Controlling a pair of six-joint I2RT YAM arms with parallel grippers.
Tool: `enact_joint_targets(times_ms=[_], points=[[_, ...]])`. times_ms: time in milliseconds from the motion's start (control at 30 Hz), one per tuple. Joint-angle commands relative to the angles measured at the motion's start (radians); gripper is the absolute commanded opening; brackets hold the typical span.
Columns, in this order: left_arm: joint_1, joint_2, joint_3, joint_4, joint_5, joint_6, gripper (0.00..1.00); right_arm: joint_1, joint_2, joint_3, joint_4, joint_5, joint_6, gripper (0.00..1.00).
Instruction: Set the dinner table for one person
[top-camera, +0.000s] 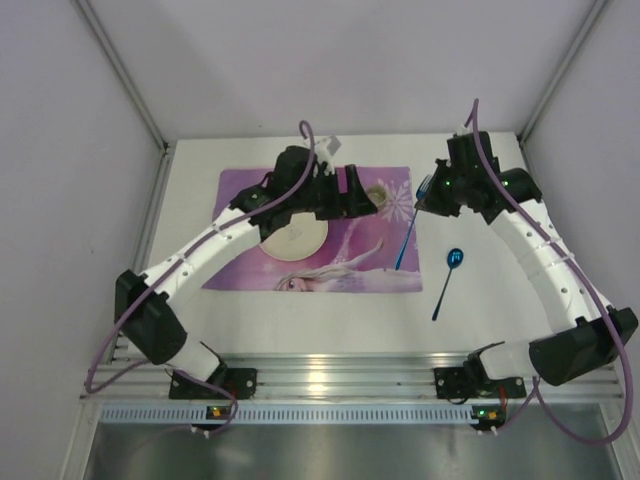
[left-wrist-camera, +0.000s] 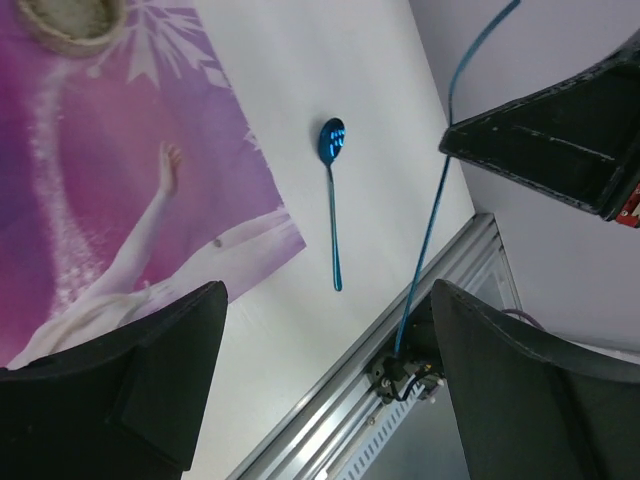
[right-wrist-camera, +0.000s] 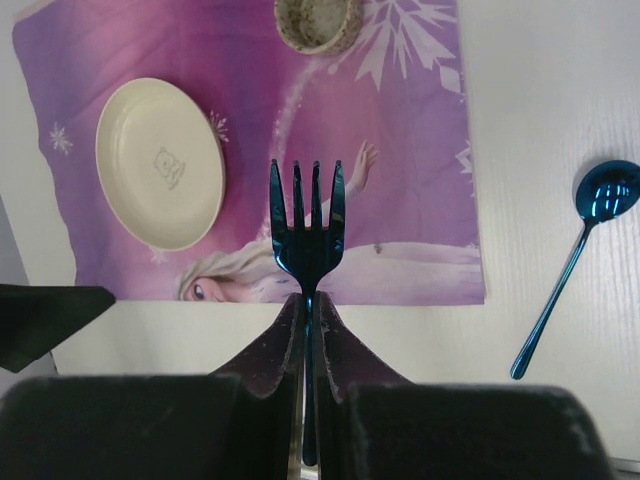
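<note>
A blue fork (right-wrist-camera: 308, 225) stands between the pads of my right gripper (right-wrist-camera: 308, 300), which is shut on its neck, tines pointing away from the fingers. From above, the fork (top-camera: 408, 235) hangs slanted over the right edge of the purple placemat (top-camera: 250, 200), under my right gripper (top-camera: 425, 203). A blue spoon (top-camera: 450, 275) lies on the white dinner table (top-camera: 500, 310) right of the placemat. A cream plate (top-camera: 295, 240) and a small bowl (top-camera: 378, 190) sit on the placemat. My left gripper (top-camera: 368, 200) hovers open over the placemat beside the bowl, with nothing between its fingers (left-wrist-camera: 130, 390).
In the left wrist view the spoon (left-wrist-camera: 332, 190) lies on bare table past the placemat's corner (left-wrist-camera: 250, 240), and the fork's handle (left-wrist-camera: 430, 230) hangs below my right gripper (left-wrist-camera: 570, 150). An aluminium rail (top-camera: 330, 375) runs along the near edge. Walls enclose the table on three sides.
</note>
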Motion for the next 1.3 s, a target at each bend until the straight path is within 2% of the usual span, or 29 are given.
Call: enact_joint_targets(times_ms=[0, 100, 300, 433, 500, 533, 567, 600, 867, 900, 967, 1000, 1133, 1233, 1267], points=[[-0.077, 0.101, 0.147, 0.071, 0.011, 0.015, 0.88, 0.009, -0.032, 0.004, -0.02, -0.054, 0.032, 0.0], [-0.123, 0.163, 0.195, 0.054, 0.024, 0.038, 0.88, 0.008, -0.03, -0.006, -0.011, -0.069, 0.043, 0.0], [-0.18, 0.206, 0.179, 0.099, 0.089, 0.044, 0.88, 0.011, -0.03, -0.014, 0.005, -0.091, 0.054, 0.0], [-0.205, 0.227, 0.175, 0.102, 0.101, 0.05, 0.84, 0.011, -0.032, -0.016, 0.008, -0.094, 0.062, 0.0], [-0.212, 0.24, 0.169, 0.074, 0.087, 0.052, 0.69, 0.009, -0.029, -0.02, 0.014, -0.096, 0.065, 0.0], [-0.212, 0.241, 0.164, 0.071, 0.081, 0.05, 0.54, 0.011, -0.029, -0.02, 0.017, -0.1, 0.068, 0.0], [-0.214, 0.246, 0.156, 0.066, 0.077, 0.047, 0.16, 0.009, -0.029, -0.023, 0.018, -0.103, 0.069, 0.0], [-0.214, 0.246, 0.153, 0.057, 0.071, 0.044, 0.02, 0.009, -0.029, -0.026, 0.023, -0.105, 0.074, 0.0], [-0.205, 0.22, 0.114, 0.0, 0.014, 0.087, 0.0, 0.009, -0.027, -0.052, 0.071, -0.14, 0.089, 0.0], [-0.199, 0.214, 0.103, -0.003, 0.012, 0.089, 0.0, 0.009, -0.021, -0.051, 0.071, -0.143, 0.089, 0.16], [-0.179, 0.194, 0.083, -0.044, 0.0, 0.107, 0.0, 0.009, -0.003, -0.036, 0.069, -0.154, 0.077, 0.58], [-0.168, 0.185, 0.077, -0.07, -0.017, 0.116, 0.0, 0.011, 0.003, -0.031, 0.068, -0.157, 0.074, 0.99], [-0.059, 0.102, -0.024, -0.17, -0.018, 0.173, 0.0, 0.0, 0.01, 0.003, 0.061, -0.163, 0.057, 1.0], [0.08, -0.013, -0.152, -0.229, -0.038, 0.225, 0.0, -0.025, 0.01, 0.021, 0.048, -0.172, 0.036, 1.0], [0.166, -0.067, -0.194, -0.252, -0.055, 0.242, 0.0, -0.032, 0.011, 0.021, 0.046, -0.18, 0.026, 1.0]])
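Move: The fork is already lifted, held near its neck in the right fingers. Its middle is about 5 cm back, 2 cm left and 2 cm below the right hand; from the open left hand it is some 11 cm right, 4 cm back and 2 cm lower. Down on the table, about 25 cm below the left hand, the plate sits 15 cm left and 4 cm ahead, the cup 5 cm right and 12 cm ahead, the spoon 24 cm right and 10 cm back. The fork changes hands in the air: the left hand reaches about 10 cm right and 5 cm back, turning clockwise some 15 degrees, and shuts on the handle behind the right fingers. The right hand eases a couple of centimetres left, then opens wide, letting go. The left hand then swings the fork left towards the plate, some 14 cm and speeding up, while sinking about 9 cm. ##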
